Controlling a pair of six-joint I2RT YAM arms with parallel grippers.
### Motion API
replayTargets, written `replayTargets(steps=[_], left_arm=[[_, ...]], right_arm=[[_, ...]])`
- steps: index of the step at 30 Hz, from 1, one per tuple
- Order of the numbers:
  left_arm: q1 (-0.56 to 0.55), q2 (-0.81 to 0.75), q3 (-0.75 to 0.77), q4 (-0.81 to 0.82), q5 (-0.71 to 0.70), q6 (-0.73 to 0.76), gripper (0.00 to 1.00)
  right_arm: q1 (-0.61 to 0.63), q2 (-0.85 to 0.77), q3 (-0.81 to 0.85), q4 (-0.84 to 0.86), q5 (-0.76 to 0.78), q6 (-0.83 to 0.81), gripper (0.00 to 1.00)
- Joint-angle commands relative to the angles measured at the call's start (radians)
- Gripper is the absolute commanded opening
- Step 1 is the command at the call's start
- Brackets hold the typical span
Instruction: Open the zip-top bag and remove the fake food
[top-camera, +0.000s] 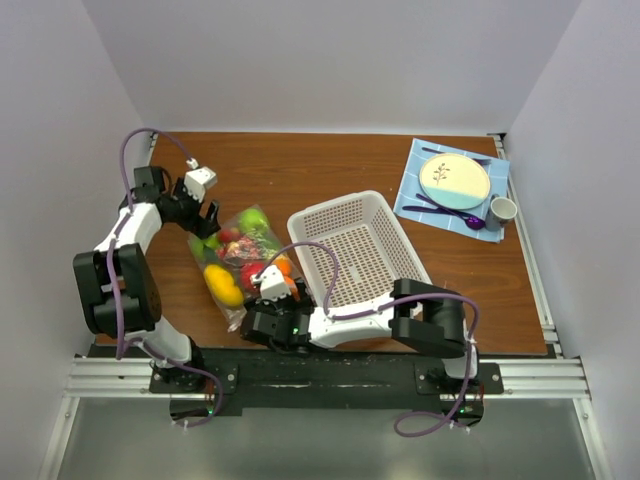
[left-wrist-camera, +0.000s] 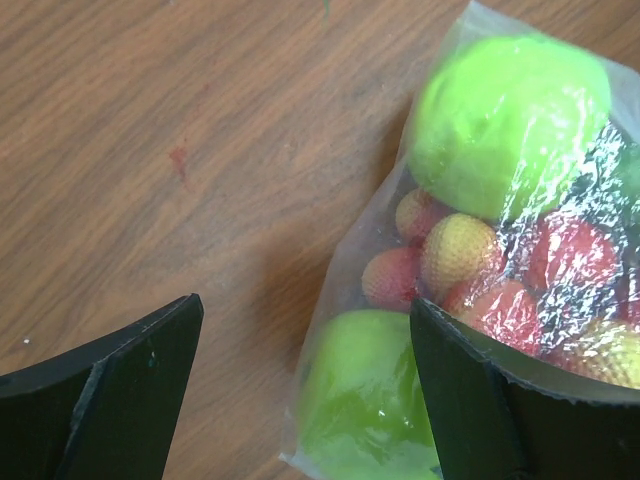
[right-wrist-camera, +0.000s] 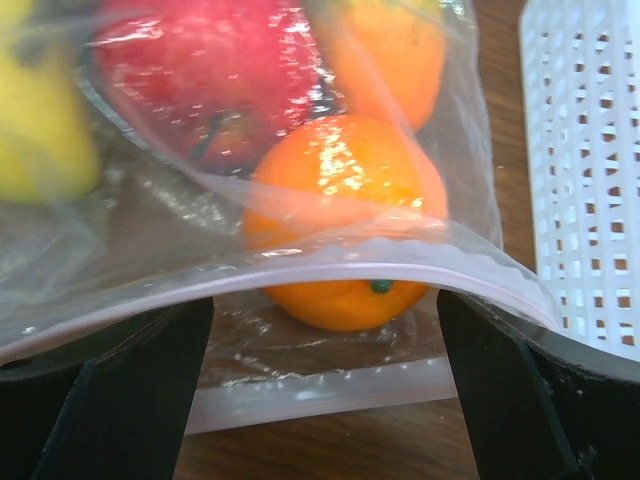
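Note:
The zip-top bag (top-camera: 240, 262) lies on the wooden table, left of centre, full of fake food. My left gripper (top-camera: 205, 222) is open at its far closed end; in the left wrist view (left-wrist-camera: 303, 320) the bag's corner with a green apple (left-wrist-camera: 365, 390) lies between the fingers, with a second green apple (left-wrist-camera: 510, 120) and small red fruits (left-wrist-camera: 440, 255) beyond. My right gripper (top-camera: 275, 283) is open at the zip end (right-wrist-camera: 325, 330). The pink zip strip (right-wrist-camera: 300, 275) arches up, apart from the lower strip (right-wrist-camera: 320, 390), over an orange (right-wrist-camera: 345, 210). A red apple (right-wrist-camera: 200, 70) and yellow mango-like fruit lie behind.
A white perforated basket (top-camera: 355, 250) stands right of the bag, its wall close to my right gripper (right-wrist-camera: 585, 150). At the back right a blue cloth holds a cream-and-blue plate (top-camera: 454, 181), purple cutlery and a small cup (top-camera: 502, 210).

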Motion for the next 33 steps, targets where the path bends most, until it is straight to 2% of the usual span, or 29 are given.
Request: replayTargets(steps=[1, 7, 16, 19, 22, 25, 26, 28, 29, 31, 33], left_arm=[[-0.004, -0.035, -0.051, 0.068, -0.004, 0.074, 0.89], [-0.003, -0.093, -0.156, 0.098, -0.029, 0.142, 0.82], [-0.004, -0.158, -0.279, 0.093, -0.053, 0.237, 0.75], [-0.001, -0.168, -0.292, 0.088, -0.067, 0.255, 0.69], [-0.001, -0.176, -0.298, 0.082, -0.082, 0.274, 0.56], [0.000, -0.175, -0.298, 0.076, -0.099, 0.289, 0.41], [0.005, -0.175, -0.298, 0.078, -0.104, 0.292, 0.29], [0.011, -0.167, -0.292, 0.076, -0.119, 0.291, 0.18], [0.017, -0.165, -0.289, 0.078, -0.124, 0.288, 0.10], [0.022, -0.165, -0.287, 0.073, -0.138, 0.291, 0.01], [0.032, -0.171, -0.292, 0.070, -0.142, 0.297, 0.00]], right_arm=[[-0.019, 0.010, 0.074, -0.088, 0.135, 0.079, 0.99], [-0.051, 0.016, 0.083, -0.039, 0.146, 0.005, 0.99], [-0.102, 0.085, 0.130, 0.075, 0.052, -0.159, 0.99], [-0.113, 0.110, 0.141, 0.089, 0.016, -0.180, 0.99], [-0.116, 0.116, 0.137, 0.081, 0.003, -0.171, 0.98], [-0.116, 0.101, 0.103, 0.076, -0.017, -0.141, 0.93], [-0.114, 0.087, 0.089, 0.084, -0.027, -0.133, 0.88], [-0.114, 0.070, 0.052, 0.098, -0.044, -0.113, 0.82], [-0.114, 0.063, 0.040, 0.111, -0.058, -0.108, 0.77], [-0.113, 0.044, 0.016, 0.124, -0.070, -0.101, 0.70], [-0.108, 0.024, 0.002, 0.127, -0.083, -0.099, 0.58]])
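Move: The near orange lies about 6 cm ahead of the open right hand and some 2 cm below, just inside the bag's mouth, whose lip arches over it; the second orange is roughly 6 cm beyond it, the red fruit 9 cm left and 8 cm ahead of the hand, the basket's middle 16 cm right and 13 cm ahead. For the left hand, the nearer green apple is about 4 cm back and 6 cm down, the far green apple 11 cm right and 1 cm ahead, the berries 5 cm right and 4 cm back. Under the bag's raised lip the right hand pushes forward about 5 cm, rising slightly before it dips some 3 cm from that height, and closes partway until its fingers grip the near orange on both sides, easing back just under 1 cm. The left hand meanwhile draws back about 5 cm and sinks 3 to 4 cm beside the nearer green apple, its left side tipping up some 15 degrees, then shuts fully on the film at that edge of the bag with a late shift of 1 to 2 cm to the left. ##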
